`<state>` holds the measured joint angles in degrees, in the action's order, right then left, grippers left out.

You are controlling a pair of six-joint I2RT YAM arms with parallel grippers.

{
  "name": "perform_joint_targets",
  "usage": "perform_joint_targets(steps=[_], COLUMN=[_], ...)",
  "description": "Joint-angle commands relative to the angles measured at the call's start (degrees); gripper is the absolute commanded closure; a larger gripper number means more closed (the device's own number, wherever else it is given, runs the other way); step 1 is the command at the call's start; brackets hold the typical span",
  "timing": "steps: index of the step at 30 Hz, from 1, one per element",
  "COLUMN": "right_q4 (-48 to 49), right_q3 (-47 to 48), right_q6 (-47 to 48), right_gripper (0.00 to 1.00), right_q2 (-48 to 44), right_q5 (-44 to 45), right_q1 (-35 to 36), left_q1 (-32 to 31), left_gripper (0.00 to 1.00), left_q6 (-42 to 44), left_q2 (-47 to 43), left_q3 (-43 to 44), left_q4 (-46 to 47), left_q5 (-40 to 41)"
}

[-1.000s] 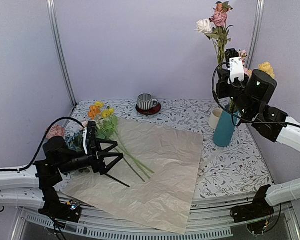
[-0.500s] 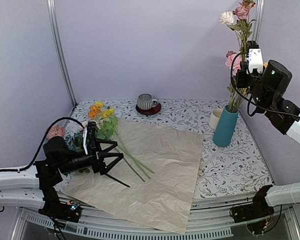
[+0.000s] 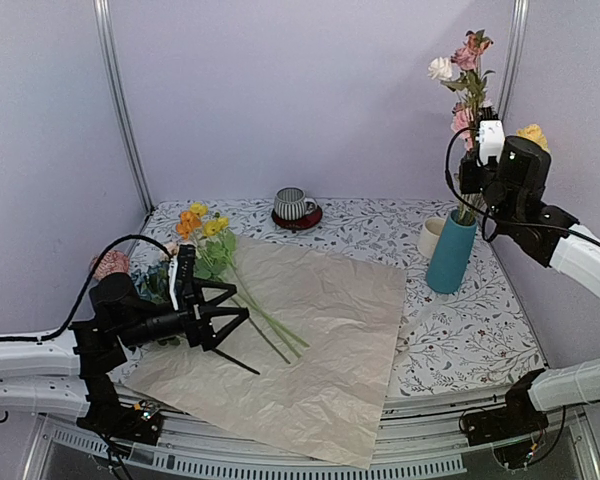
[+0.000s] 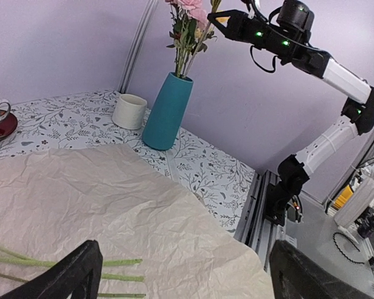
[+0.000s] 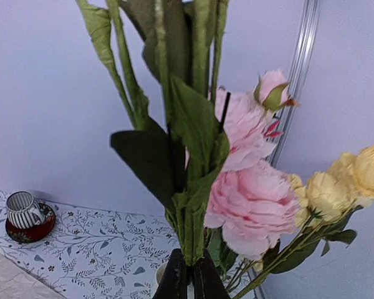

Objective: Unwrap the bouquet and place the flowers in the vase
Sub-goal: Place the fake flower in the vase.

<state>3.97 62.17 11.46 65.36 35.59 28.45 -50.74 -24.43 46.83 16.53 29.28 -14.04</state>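
The teal vase (image 3: 450, 252) (image 4: 167, 112) stands at the table's right side with pink (image 5: 252, 205) and yellow (image 5: 336, 187) blooms in it. Just above its mouth my right gripper (image 3: 472, 170) (image 5: 190, 274) is shut on upright green stems topped by pink and white flowers (image 3: 458, 65). I cannot tell whether their lower ends are inside the vase. The bouquet is unwrapped: its crinkled paper (image 3: 310, 340) (image 4: 100, 205) lies flat. Yellow and orange flowers (image 3: 202, 225) lie at its left, their stems (image 3: 270, 325) (image 4: 112, 263) on the paper. My left gripper (image 3: 225, 325) (image 4: 184, 274) hovers open by those stem ends.
A cream mug (image 3: 432, 238) (image 4: 129, 111) stands right behind the vase. A striped cup on a red saucer (image 3: 296, 206) sits at the back centre. A pink bloom (image 3: 110, 263) lies at the far left, beside the left arm. Metal frame posts (image 3: 120, 110) rise at the back corners.
My right gripper swung its flowers up and to the right, then came down and slightly left over the vase. The left arm has not moved.
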Motion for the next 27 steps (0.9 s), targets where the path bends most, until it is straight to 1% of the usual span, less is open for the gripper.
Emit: perform_joint_targets(steps=[1,4,6,7,8,11,16,18,20,23,26,27], right_q4=[0.85,-0.44,-2.37,-3.32,-4.42,-9.41,-19.16,-21.71,-23.22,-23.12,-18.94,-17.4], right_q3=[-2.34,-2.53,-2.0,-1.65,-1.18,0.43,2.9,3.19,3.22,2.82,-0.05,-1.42], right_q6=[-5.8,-8.81,-9.99,-10.4,-10.74,-11.18,-16.47,-17.79,-18.08,-17.35,-16.21,-15.86], right_gripper=[0.94,0.77,0.52,0.36,0.27,0.16,0.1,0.09,0.09,0.12,0.14,0.16], right_q2=[2.31,3.31,3.62,3.63,3.54,2.78,-1.22,-3.71,-6.73,-9.31,-10.6,-10.83], right_q5=[-3.24,-3.89,-3.91,-4.06,-4.41,-6.84,-14.59,-18.3,-24.3,-38.01,-44.19,-45.35], right_q1=[-2.17,-2.99,-3.12,-3.11,-3.13,-3.13,-3.13,-3.13,-3.13,-2.81,-0.84,0.13], left_q1=[-0.62,-0.66,-0.66,-0.6,-0.6,-0.65,-0.63,-0.62,-0.64,-0.62,-0.45,-0.42], left_gripper=[0.05,0.05,0.05,0.05,0.05,0.05,0.03,0.02,0.02,0.02,0.03,0.09], left_q6=[0.38,0.13,0.08,0.1,0.08,0.18,-0.36,-1.29,-3.14,-5.43,-7.42,-8.43], left_q2=[1.18,1.26,1.03,0.88,0.77,0.76,2.04,2.33,1.71,-0.36,-1.38,-1.34], left_q3=[0.52,0.4,0.35,0.36,0.27,0.08,-0.2,-0.12,-0.29,-1.74,-2.08,-1.73], left_q4=[0.78,0.78,0.58,0.52,0.52,0.81,1.56,0.84,-0.77,-1.09,-2.86,-4.65], left_q5=[0.07,0.02,0.19,0.31,0.37,0.76,1.71,5.26,10.55,17.27,22.29,24.47])
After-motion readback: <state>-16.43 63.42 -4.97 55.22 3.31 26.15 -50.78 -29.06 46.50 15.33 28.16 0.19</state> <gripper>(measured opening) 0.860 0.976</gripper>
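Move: The right gripper grips the rose stems above the vase; the vase's mouth lies about 16 cm below it and some 3 cm ahead, with no sideways offset. From that gripper the pink peonies are some 6 cm ahead, 4 cm right and 5 cm up, the yellow roses about 5 cm ahead, 11 cm right and slightly higher; the white cup stands 12 cm ahead, 2 cm left, far below. From the left gripper the mouth is about 24 cm ahead, 45 cm right, nearly level. Lower the right gripper about 6 cm towards the vase's mouth, easing 2 cm forward, with the stems still pinched; open the fingers wide on the way down to let go of them. Then draw back some 8 cm, swinging left and rising about 5 cm while turning 30 degrees counter-clockwise, clear of the bouquet. Late on, bring the open left gripper slightly forward and left, turning counter-clockwise. ##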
